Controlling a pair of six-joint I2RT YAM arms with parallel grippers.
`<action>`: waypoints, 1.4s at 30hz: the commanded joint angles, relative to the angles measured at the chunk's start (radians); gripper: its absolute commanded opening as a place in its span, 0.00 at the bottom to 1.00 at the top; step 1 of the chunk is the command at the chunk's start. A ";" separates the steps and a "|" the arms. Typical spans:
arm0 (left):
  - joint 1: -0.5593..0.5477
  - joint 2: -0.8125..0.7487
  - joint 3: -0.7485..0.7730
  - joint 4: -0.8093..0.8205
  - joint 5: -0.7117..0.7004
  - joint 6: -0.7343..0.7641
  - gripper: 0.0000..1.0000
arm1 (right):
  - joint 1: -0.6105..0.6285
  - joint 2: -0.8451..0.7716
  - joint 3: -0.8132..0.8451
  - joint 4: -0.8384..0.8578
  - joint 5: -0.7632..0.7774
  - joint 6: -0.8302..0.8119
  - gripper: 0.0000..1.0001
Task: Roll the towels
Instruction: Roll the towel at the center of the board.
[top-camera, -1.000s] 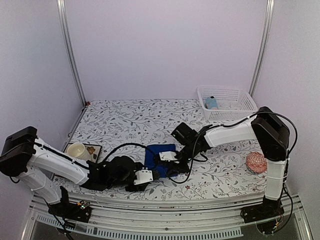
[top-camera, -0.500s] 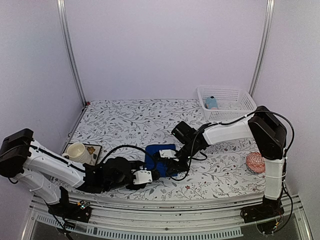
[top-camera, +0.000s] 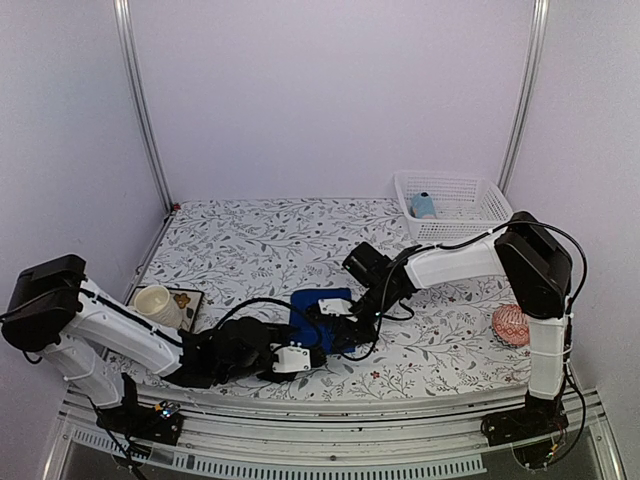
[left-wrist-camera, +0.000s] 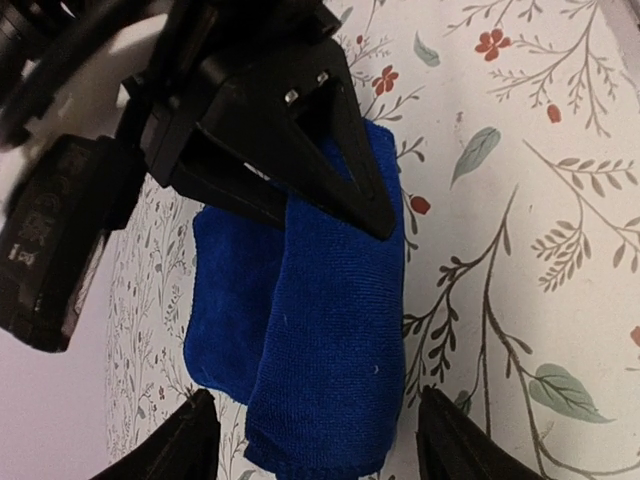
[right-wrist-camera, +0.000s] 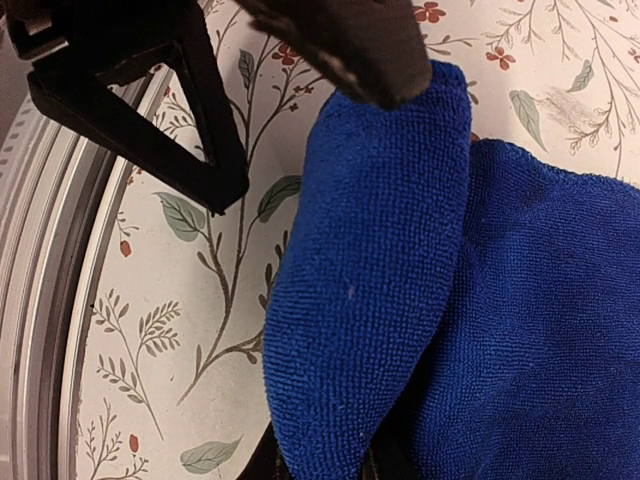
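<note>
The royal-blue towel lies at the table's middle front, its front edge turned over into a thick fold. My right gripper is shut on the right end of that fold, and its fingers are mostly hidden under the cloth. My left gripper is open, with its two fingertips on either side of the fold's left end, not pinching it. The light-blue towel sits rolled in the white basket.
A pink-red patterned ball lies at the right, beside the right arm's base. A cream cup stands on a dark tray at the left. The table's metal front rail runs close to the towel.
My left gripper has edged a little right toward the fold's left end. My right gripper has stayed in place, still holding the fold.
</note>
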 joint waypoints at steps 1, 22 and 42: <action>0.031 0.058 0.036 0.052 0.019 0.040 0.68 | -0.004 0.051 0.000 -0.044 0.045 0.002 0.17; 0.095 0.167 0.104 -0.058 0.109 0.021 0.37 | -0.019 0.040 -0.002 -0.038 0.017 0.002 0.18; 0.182 0.183 0.289 -0.458 0.404 -0.082 0.00 | -0.058 -0.232 -0.157 0.065 0.199 -0.050 0.59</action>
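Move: The rolled blue towel's left end lies about 2 cm ahead, 1 cm right and 4 cm below the open left fingers. The right fingers already hold its right end, roughly 7 cm right and 2 cm ahead of the left hand and 4 cm below it. The unrolled flap's middle is some 9 cm ahead, 2 cm right and 6 cm below the left hand; from the right hand, about 7 cm ahead, 4 cm left and 2 cm down. Left hand sinks forward some 4 cm, pinching the roll; right hand opens, leaving rightward, forward and up. ##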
